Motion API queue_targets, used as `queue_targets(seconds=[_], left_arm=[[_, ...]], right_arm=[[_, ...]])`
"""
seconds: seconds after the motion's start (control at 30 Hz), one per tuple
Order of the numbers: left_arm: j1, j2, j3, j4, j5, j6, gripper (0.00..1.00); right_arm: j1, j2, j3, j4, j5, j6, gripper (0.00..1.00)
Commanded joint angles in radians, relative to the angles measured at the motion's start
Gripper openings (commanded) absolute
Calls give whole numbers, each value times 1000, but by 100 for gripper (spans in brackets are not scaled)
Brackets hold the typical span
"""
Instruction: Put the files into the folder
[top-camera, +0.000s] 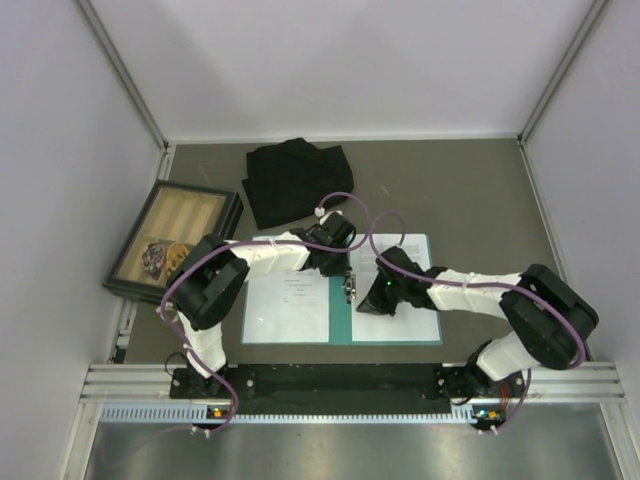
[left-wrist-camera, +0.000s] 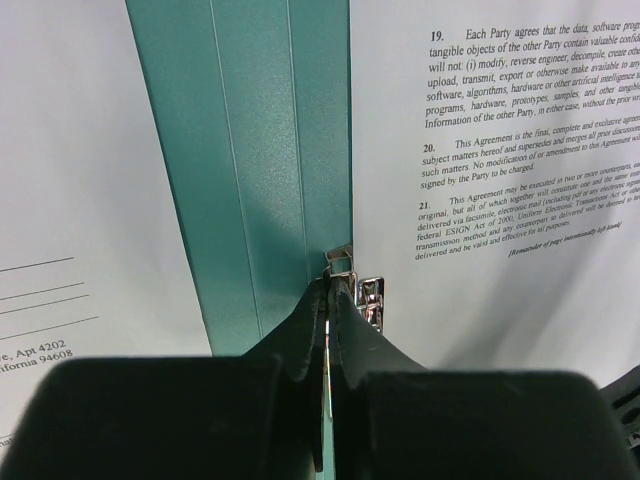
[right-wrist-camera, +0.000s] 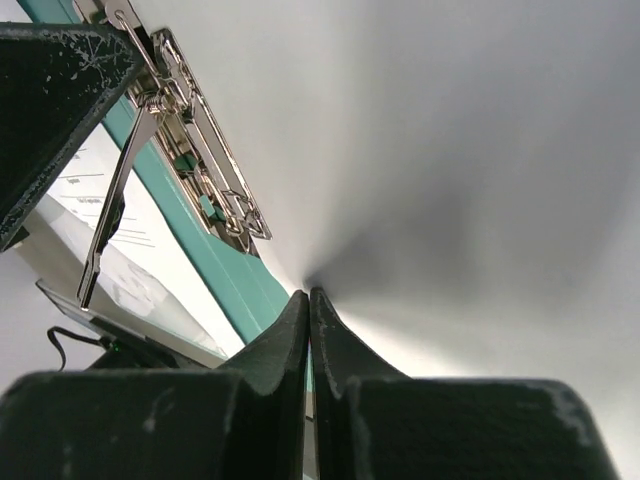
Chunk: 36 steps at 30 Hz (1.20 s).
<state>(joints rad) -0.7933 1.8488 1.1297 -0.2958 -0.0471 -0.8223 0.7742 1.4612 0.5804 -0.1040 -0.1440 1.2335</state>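
Observation:
The teal folder (top-camera: 340, 325) lies open and flat in front of both arms. One of the files (top-camera: 285, 310) rests on its left half and another (top-camera: 410, 322) on its right half. The folder's metal clip (top-camera: 349, 287) sits at the spine. My left gripper (top-camera: 346, 266) is shut, its tips (left-wrist-camera: 330, 287) right against the clip (left-wrist-camera: 370, 297). A thin bright sliver shows between the fingers; I cannot tell if anything is pinched. The clip's lever (right-wrist-camera: 112, 205) stands raised. My right gripper (top-camera: 368, 303) is shut and empty, tips (right-wrist-camera: 309, 292) pressed on the right sheet (right-wrist-camera: 450, 150).
A crumpled black cloth (top-camera: 295, 180) lies at the back behind the folder. A dark-framed wooden tray (top-camera: 150, 205) with small items sits at the left, tilted. White walls close in the table on three sides.

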Motion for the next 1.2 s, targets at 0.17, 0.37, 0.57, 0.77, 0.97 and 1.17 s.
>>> queue_targets(seconds=[0.17,0.37,0.57,0.77,0.97,1.17], left_arm=[[2,32,-8,-31,-19,40,0],[2,-5,-18,-5,-10,31,6],[2,-37,22,-19,4,43,23],[22,-59,74,-31,41,54,37],[57,-102,78,-45,43,78,42],[86,-146,36,-43,78,87,43]], right_arm=[[-7,-45,84,-46,23,-120,0],[-6,-87,168,-82,-9,-141,0],[-6,-117,187,-120,-3,-105,0],[-6,-128,148,-86,0,41,0],[-6,-108,141,-82,-9,149,19],[-6,-87,148,-74,4,207,38]])
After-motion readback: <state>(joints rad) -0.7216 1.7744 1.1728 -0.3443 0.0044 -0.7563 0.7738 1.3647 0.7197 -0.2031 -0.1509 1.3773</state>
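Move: The clip on the folder's spine has its middle about 6 cm ahead and 4 cm left of the right hand, roughly level in height; the left hand, shut at its far end, has that middle about 4 cm back and 1 cm right. The right-hand file lies flat under the right fingertips, its middle some 6 cm farther out and 7 cm right of that hand. The left-hand file is centred about 5 cm back and 15 cm left of the left hand. Lift the right fingertips off the right-hand file, rising about 7 cm while easing left and forward over the clip, then hover there, roll the hand about 15 degrees clockwise and part the fingers a bit over a third. Meanwhile open the left fingers to let go of the clip's far end, then draw that hand up 4 cm and slightly forward, clear of the clip. ##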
